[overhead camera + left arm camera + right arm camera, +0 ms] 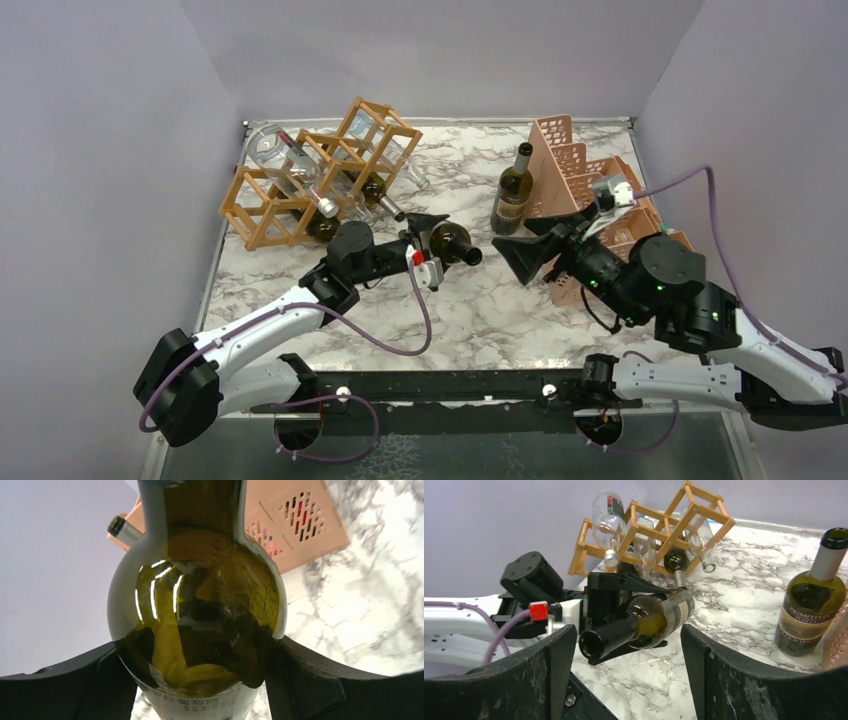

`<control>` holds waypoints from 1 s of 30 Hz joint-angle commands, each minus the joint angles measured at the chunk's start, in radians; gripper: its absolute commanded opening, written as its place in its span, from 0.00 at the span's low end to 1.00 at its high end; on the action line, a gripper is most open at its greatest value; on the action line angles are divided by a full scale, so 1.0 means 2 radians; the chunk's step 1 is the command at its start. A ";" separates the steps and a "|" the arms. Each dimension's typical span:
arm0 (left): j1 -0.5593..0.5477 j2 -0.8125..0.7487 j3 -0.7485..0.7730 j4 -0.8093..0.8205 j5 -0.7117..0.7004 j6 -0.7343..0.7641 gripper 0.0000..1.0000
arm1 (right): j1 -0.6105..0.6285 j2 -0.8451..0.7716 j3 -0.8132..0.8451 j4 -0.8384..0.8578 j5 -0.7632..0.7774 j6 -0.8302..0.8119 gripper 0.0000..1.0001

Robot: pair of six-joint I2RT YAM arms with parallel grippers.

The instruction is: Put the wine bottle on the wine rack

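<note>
A dark green wine bottle [458, 244] hangs tilted above the marble, its open neck pointing right. My left gripper [438, 243] is shut on its body. In the left wrist view the bottle [200, 605] fills the gap between the black fingers [320, 680]. My right gripper [512, 255] stands open just right of the neck and touches nothing. Through its jaws the right gripper [629, 680] shows the bottle [649, 622] a little ahead. The wooden wine rack [330, 158] lies tilted at the back left, with several bottles in its cells.
A second, corked wine bottle [512, 190] stands upright at the back middle, beside the pink plastic crate [580, 170]. The rack [659, 525] is behind the left arm. Grey walls close in the table on three sides.
</note>
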 commanded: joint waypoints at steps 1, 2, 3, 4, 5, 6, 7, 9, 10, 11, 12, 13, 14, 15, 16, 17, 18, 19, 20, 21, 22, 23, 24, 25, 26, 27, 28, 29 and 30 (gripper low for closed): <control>-0.005 0.007 0.053 0.059 0.033 0.170 0.00 | 0.004 -0.022 0.035 -0.062 -0.014 -0.007 0.78; -0.006 0.010 0.059 0.059 0.033 0.193 0.00 | 0.003 -0.026 0.042 -0.072 -0.015 -0.009 0.78; -0.007 0.012 0.063 0.059 0.030 0.218 0.00 | 0.003 -0.028 0.047 -0.080 -0.017 -0.012 0.78; -0.009 0.013 0.067 0.059 0.026 0.241 0.00 | 0.003 -0.030 0.051 -0.091 -0.018 -0.013 0.78; -0.010 0.015 0.072 0.059 0.022 0.265 0.00 | 0.004 -0.029 0.054 -0.099 -0.017 -0.013 0.78; -0.012 0.016 0.077 0.058 0.017 0.287 0.00 | 0.003 -0.026 0.055 -0.106 -0.017 -0.012 0.78; -0.014 0.017 0.081 0.056 0.014 0.312 0.00 | 0.003 -0.023 0.055 -0.113 -0.017 -0.009 0.78; -0.019 0.022 0.101 0.046 0.002 0.352 0.00 | 0.003 -0.012 0.053 -0.123 -0.031 -0.004 0.78; -0.021 0.025 0.117 0.038 -0.003 0.366 0.00 | 0.003 -0.006 0.052 -0.127 -0.033 -0.002 0.78; -0.025 0.030 0.131 0.031 -0.004 0.382 0.00 | 0.003 0.001 0.052 -0.134 -0.033 0.000 0.78; -0.028 0.033 0.144 0.023 -0.003 0.400 0.00 | 0.003 0.010 0.056 -0.142 -0.032 0.003 0.78; -0.030 0.036 0.154 0.016 -0.002 0.418 0.00 | 0.003 0.017 0.060 -0.151 -0.029 0.007 0.78; -0.032 0.038 0.162 0.005 -0.001 0.435 0.00 | 0.003 0.023 0.063 -0.158 -0.026 0.012 0.78; -0.032 0.041 0.170 -0.008 -0.001 0.455 0.00 | 0.003 0.026 0.063 -0.161 -0.024 0.019 0.78; -0.033 0.042 0.177 -0.023 -0.002 0.476 0.00 | 0.003 0.026 0.061 -0.159 -0.023 0.025 0.78; -0.034 0.044 0.183 -0.036 -0.002 0.496 0.00 | 0.003 0.025 0.055 -0.154 -0.024 0.028 0.78; -0.035 0.047 0.188 -0.047 -0.004 0.514 0.00 | 0.003 0.025 0.050 -0.149 -0.027 0.030 0.78; -0.036 0.048 0.192 -0.057 -0.007 0.530 0.00 | 0.003 0.025 0.045 -0.146 -0.029 0.032 0.78; -0.037 0.050 0.198 -0.067 -0.009 0.546 0.00 | 0.003 0.026 0.043 -0.147 -0.029 0.039 0.78; -0.037 0.052 0.203 -0.080 -0.012 0.560 0.00 | 0.004 0.029 0.043 -0.150 -0.025 0.047 0.78; -0.038 0.054 0.211 -0.095 -0.017 0.577 0.00 | 0.003 0.031 0.042 -0.154 -0.023 0.057 0.78; -0.038 0.056 0.217 -0.104 -0.019 0.587 0.00 | 0.003 0.033 0.041 -0.158 -0.023 0.066 0.78; -0.039 0.057 0.221 -0.110 -0.020 0.595 0.00 | 0.003 0.035 0.039 -0.161 -0.010 0.074 0.78; -0.039 0.058 0.226 -0.115 -0.021 0.603 0.00 | 0.003 0.037 0.038 -0.166 -0.004 0.081 0.78; -0.039 0.059 0.229 -0.121 -0.021 0.610 0.00 | 0.003 0.040 0.035 -0.170 0.001 0.088 0.78; -0.039 0.060 0.232 -0.125 -0.021 0.613 0.00 | 0.003 0.042 0.033 -0.174 0.006 0.097 0.77; -0.040 0.060 0.233 -0.130 -0.021 0.618 0.00 | 0.003 0.045 0.031 -0.177 0.010 0.103 0.77; -0.040 0.060 0.234 -0.133 -0.020 0.622 0.00 | 0.003 0.049 0.029 -0.178 0.010 0.106 0.76; -0.042 0.061 0.234 -0.135 -0.021 0.628 0.00 | 0.003 0.054 0.028 -0.178 0.010 0.109 0.75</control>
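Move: The left hand already grips the wine bottle by its shoulder; the wine rack's middle lies about 21 cm ahead, 25 cm to its left and 14 cm lower. From this hand, the nearest neck sticking out of the rack is some 19 cm ahead, 10 cm left and 18 cm below; the standing bottle is 18 cm ahead, 16 cm right and 10 cm lower. From the right hand, the held bottle's middle is roughly 10 cm ahead, 13 cm left and 17 cm below. The left hand keeps its grip on the bottle and lifts it about 10 cm, easing some 4 cm to the right, away from the rack, while the wrist rolls roughly 60 degrees so that the bottle's base swings forward and up and its mouth goes over to point back and down. The open, empty right hand first rises a little and shifts about 3 cm right, then returns left and sinks to some 5 cm below where it began, tipping slightly downward beside the bottle's neck; no contact by its fingers can be made out. ##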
